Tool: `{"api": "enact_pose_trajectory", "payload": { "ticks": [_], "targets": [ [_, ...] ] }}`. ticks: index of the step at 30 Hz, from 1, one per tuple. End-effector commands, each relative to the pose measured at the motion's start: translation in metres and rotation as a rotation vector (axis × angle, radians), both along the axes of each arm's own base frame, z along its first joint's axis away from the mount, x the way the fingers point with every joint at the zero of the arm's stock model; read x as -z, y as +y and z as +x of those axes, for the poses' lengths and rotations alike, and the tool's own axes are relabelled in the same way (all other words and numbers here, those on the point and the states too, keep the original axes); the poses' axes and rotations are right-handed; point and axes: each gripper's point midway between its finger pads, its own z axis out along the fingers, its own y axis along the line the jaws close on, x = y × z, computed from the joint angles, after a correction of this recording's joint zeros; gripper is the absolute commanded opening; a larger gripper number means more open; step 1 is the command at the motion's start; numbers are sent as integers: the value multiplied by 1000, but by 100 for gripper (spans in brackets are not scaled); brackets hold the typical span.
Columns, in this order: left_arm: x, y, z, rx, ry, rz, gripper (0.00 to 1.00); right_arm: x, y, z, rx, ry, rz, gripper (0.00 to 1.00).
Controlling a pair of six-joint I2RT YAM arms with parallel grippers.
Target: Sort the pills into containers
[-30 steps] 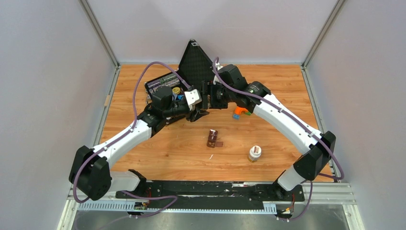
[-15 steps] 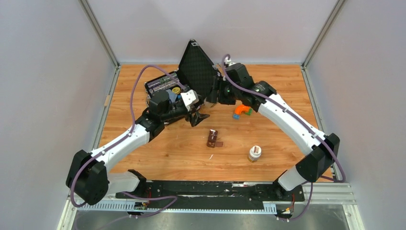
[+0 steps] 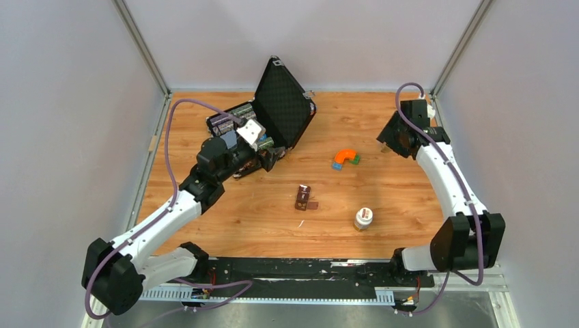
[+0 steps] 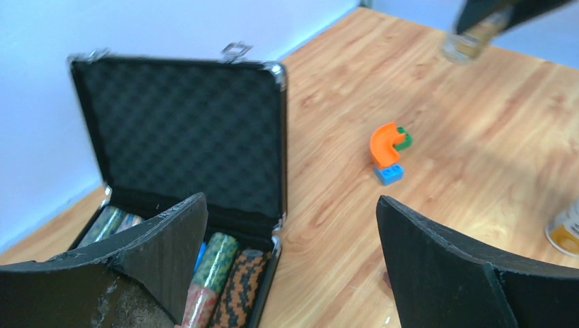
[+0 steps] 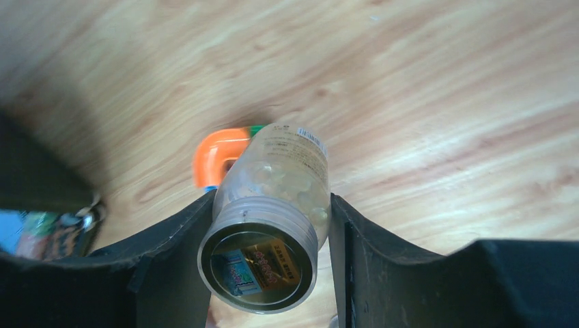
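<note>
The containers (image 3: 304, 197), a small dark brown strip, lie mid-table with one lid flap sticking out sideways. My right gripper (image 5: 271, 199) is shut on a clear bottle (image 5: 273, 205) that lies sideways between the fingers; pale pills (image 5: 287, 181) show through its wall. In the top view that gripper (image 3: 387, 141) is raised at the far right of the table. My left gripper (image 4: 290, 201) is open and holds nothing, hovering by the near right corner of the open black case (image 4: 177, 130). It is left of and beyond the containers in the top view (image 3: 272, 157).
The black case (image 3: 280, 102) stands open at the back, with rolls of patterned chips (image 4: 222, 273) inside. An orange, blue and green toy (image 3: 346, 158) lies right of it. A small white-capped bottle (image 3: 363, 219) stands near the front right. Grey walls enclose the wooden table (image 3: 225, 219).
My right arm swung away from the case to the far right, carrying the clear bottle. My left gripper opened wide and drew back slightly to the left.
</note>
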Motion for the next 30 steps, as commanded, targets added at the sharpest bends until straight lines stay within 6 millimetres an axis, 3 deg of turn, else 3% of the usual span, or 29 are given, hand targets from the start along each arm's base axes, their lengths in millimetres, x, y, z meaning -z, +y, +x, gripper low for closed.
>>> {"api": "enact_pose_trajectory", "payload": {
  "ticks": [1, 3, 8, 12, 18, 21, 24, 25, 26, 27, 30],
  "targets": [
    [-12, 24, 18, -199, 82, -42, 100, 32, -36, 9, 136, 27, 9, 25],
    [-5, 25, 20, -215, 126, -22, 100, 50, -53, 13, 187, 50, 21, 25],
    [0, 20, 21, -215, 187, -72, 100, 80, -72, 25, 234, 102, -17, 26],
    [3, 20, 23, -229, 207, -80, 100, 110, -79, 28, 233, 184, -60, 31],
    [-2, 27, 20, -248, 158, -117, 100, 131, -84, 22, 248, 242, -92, 43],
    [-1, 30, 26, -287, 182, -133, 100, 131, -84, 22, 236, 245, -99, 56],
    [-4, 43, 40, -413, 211, -196, 100, 119, -85, 22, 234, 221, -106, 88],
    [1, 45, 44, -457, 258, -246, 100, 113, -86, 22, 232, 211, -110, 94],
    [-2, 53, 49, -520, 268, -274, 100, 105, -87, 23, 229, 195, -115, 97],
    [11, 53, 49, -530, 314, -226, 100, 98, -87, 23, 226, 187, -121, 99],
    [16, 34, 41, -410, 365, -96, 100, 77, -88, 20, 218, 175, -130, 100]
  ]
}}
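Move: The right hand already holds the clear bottle; the bare table spot it is bound for lies about 8 cm to its right, level fore and aft, some 14 cm below. The orange-green-blue blocks are about 8 cm left and 2 cm ahead of this hand, the white bottle roughly 17 cm back and 3 cm left. From the left hand, that spot lies some 36 cm right, 2 cm back and 22 cm below. Right hand lowers the clear bottle 14 cm, going 8 cm right, and lets go; left hand eases forward-left. ##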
